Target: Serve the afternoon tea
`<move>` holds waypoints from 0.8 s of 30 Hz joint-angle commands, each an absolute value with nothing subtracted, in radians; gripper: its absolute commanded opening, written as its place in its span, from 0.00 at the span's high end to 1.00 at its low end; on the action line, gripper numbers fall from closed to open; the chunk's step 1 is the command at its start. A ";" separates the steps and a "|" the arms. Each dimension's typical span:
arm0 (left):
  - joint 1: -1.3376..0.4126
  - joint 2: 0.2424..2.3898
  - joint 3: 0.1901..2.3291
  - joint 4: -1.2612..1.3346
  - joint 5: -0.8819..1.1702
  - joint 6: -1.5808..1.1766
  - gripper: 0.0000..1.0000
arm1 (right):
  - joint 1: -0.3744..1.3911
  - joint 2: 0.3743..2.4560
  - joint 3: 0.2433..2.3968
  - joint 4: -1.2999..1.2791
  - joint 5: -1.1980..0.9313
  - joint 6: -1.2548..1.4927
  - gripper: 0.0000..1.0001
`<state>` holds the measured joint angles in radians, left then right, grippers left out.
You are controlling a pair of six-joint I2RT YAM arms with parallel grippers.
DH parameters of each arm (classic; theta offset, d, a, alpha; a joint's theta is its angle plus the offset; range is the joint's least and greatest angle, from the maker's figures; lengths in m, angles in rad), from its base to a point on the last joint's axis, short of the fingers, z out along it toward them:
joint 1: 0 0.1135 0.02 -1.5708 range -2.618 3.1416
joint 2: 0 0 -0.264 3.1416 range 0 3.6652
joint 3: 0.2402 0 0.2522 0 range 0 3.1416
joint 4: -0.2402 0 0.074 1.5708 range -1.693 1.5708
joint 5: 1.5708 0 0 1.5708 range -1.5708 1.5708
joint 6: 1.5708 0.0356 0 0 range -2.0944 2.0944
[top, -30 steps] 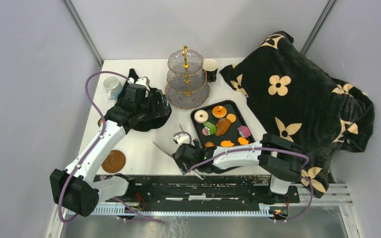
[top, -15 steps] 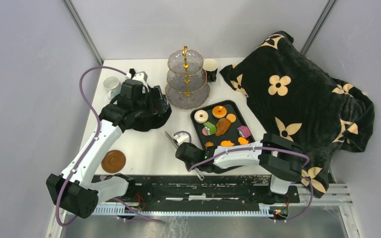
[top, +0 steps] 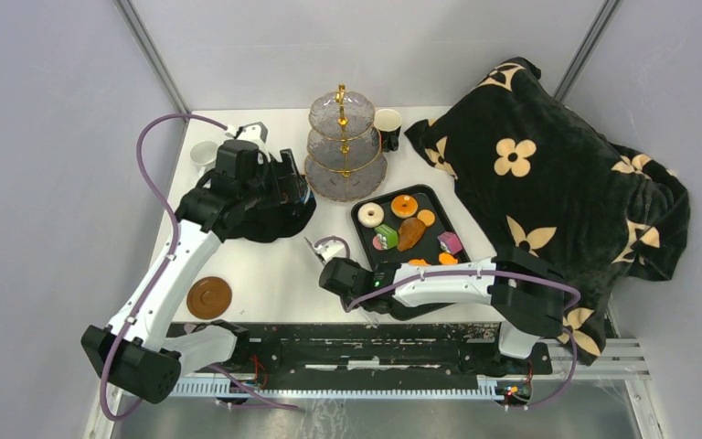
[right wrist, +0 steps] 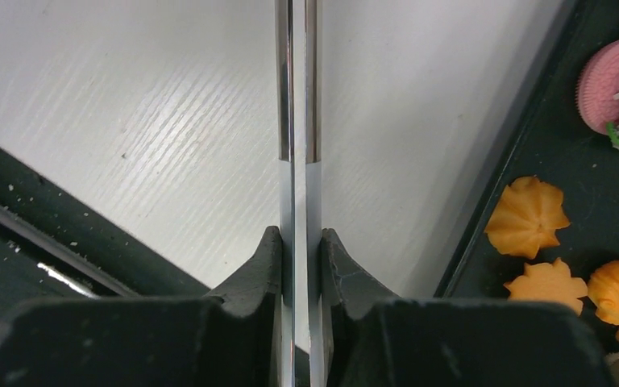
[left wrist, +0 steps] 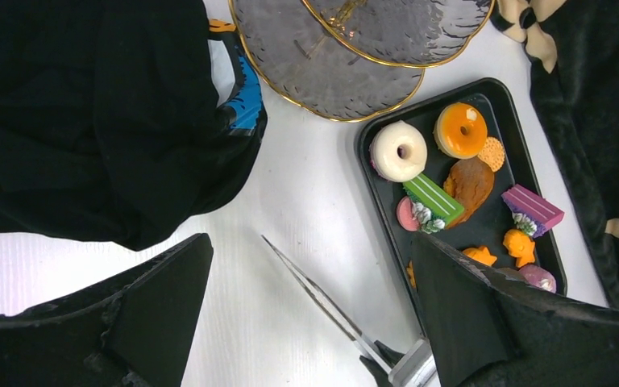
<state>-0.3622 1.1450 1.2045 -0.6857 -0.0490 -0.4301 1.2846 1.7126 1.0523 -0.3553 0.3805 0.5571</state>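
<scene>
The treats lie in a black tray point(top: 363, 222): a white donut point(left wrist: 399, 151), an orange donut point(left wrist: 460, 129), a green slice point(left wrist: 434, 199), a purple piece point(left wrist: 532, 208), orange cookies point(right wrist: 526, 216) and a pink disc point(right wrist: 608, 81). My right gripper point(right wrist: 300, 242) is shut on metal tweezers point(right wrist: 298, 121), whose two arms are pressed together just left of the tray. In the top view that gripper point(top: 329, 263) is at the tray's near left corner. My left gripper point(left wrist: 310, 250) is open and holds nothing, above the table between a black cloth point(left wrist: 89, 121) and the tray.
A three-tier glass stand point(top: 341, 146) with gold rims stands behind the tray, with a dark cup point(top: 388, 123) beside it. A white cup point(top: 203, 154) is at the far left, a brown saucer point(top: 209, 298) near left. The black flowered blanket point(top: 548, 183) fills the right side.
My right gripper has closed on the tweezers, squeezing their spread arms together, and risen slightly. The left arm rose a little, still open.
</scene>
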 commanded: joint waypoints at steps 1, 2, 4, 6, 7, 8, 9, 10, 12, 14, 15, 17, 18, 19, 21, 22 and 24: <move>-0.360 1.128 1.191 -0.662 -0.055 -0.413 0.01 | 1.285 1.713 1.010 -0.221 0.502 0.515 0.82; -0.360 1.129 1.188 -0.661 -0.055 -0.414 0.01 | 1.285 1.718 0.996 -0.193 0.510 0.504 0.81; -0.360 1.132 1.184 -0.660 -0.055 -0.417 0.01 | 1.285 1.730 0.974 -0.136 0.505 0.479 0.78; -0.360 1.136 1.183 -0.660 -0.055 -0.418 0.01 | 1.285 1.751 0.963 -0.085 0.481 0.446 0.70; -0.358 1.139 1.184 -0.660 -0.039 -0.418 0.01 | 1.285 1.763 0.964 -0.079 0.485 0.443 0.67; -0.359 1.143 1.187 -0.660 -0.027 -0.417 0.01 | 1.283 1.775 0.969 -0.082 0.490 0.446 0.64; -0.359 1.146 1.190 -0.660 -0.020 -0.418 0.01 | 1.279 1.782 0.970 -0.082 0.492 0.451 0.60; -0.358 1.147 1.191 -0.660 -0.022 -0.421 0.01 | 1.278 1.782 0.959 -0.072 0.494 0.459 0.56; -0.358 1.149 1.193 -0.660 -0.039 -0.422 0.01 | 1.276 1.776 0.936 -0.032 0.494 0.471 0.43; -0.359 1.149 1.196 -0.660 -0.043 -0.420 0.01 | 1.274 1.770 0.921 -0.014 0.508 0.482 0.29; -0.359 1.149 1.196 -0.660 -0.042 -0.420 0.01 | 1.274 1.763 0.912 -0.006 0.515 0.490 0.23; -0.359 1.150 1.197 -0.660 -0.037 -0.418 0.01 | 1.274 1.748 0.893 0.014 0.526 0.496 0.12; -0.359 1.150 1.197 -0.660 -0.037 -0.419 0.01 | 1.273 1.742 0.888 0.017 0.527 0.498 0.07; -0.359 1.149 1.198 -0.660 -0.037 -0.418 0.01 | 1.275 1.741 0.889 0.012 0.526 0.501 0.03; -0.359 1.146 1.198 -0.662 -0.038 -0.419 0.01 | 1.274 1.749 0.908 -0.019 0.527 0.504 0.00; -0.359 1.142 1.197 -0.661 -0.039 -0.419 0.01 | 1.274 1.757 0.921 -0.037 0.533 0.508 0.00; -0.359 1.135 1.194 -0.661 -0.042 -0.419 0.01 | 1.275 1.769 0.919 -0.031 0.524 0.509 0.01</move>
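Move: The tongs, already squeezed in the right hand, are bound for bare white table roughly 4 cm below and 3 cm ahead of it. The black tray's middle lies about 15 cm to the right and 7 cm ahead. The cake stand stands straight ahead, some 24 cm out; the black cloth is about 17 cm ahead and 16 cm left. From the left hand, the bare spot is about 12 cm right, 12 cm back and 24 cm down. The tongs are set down on the bare table left of the tray: the right hand eases forward about 3 cm in all and sinks 2.5 cm early on, its fingertips tipping up some 10 degrees. The fingers open as it sinks, then spread fully and let go of both legs. ##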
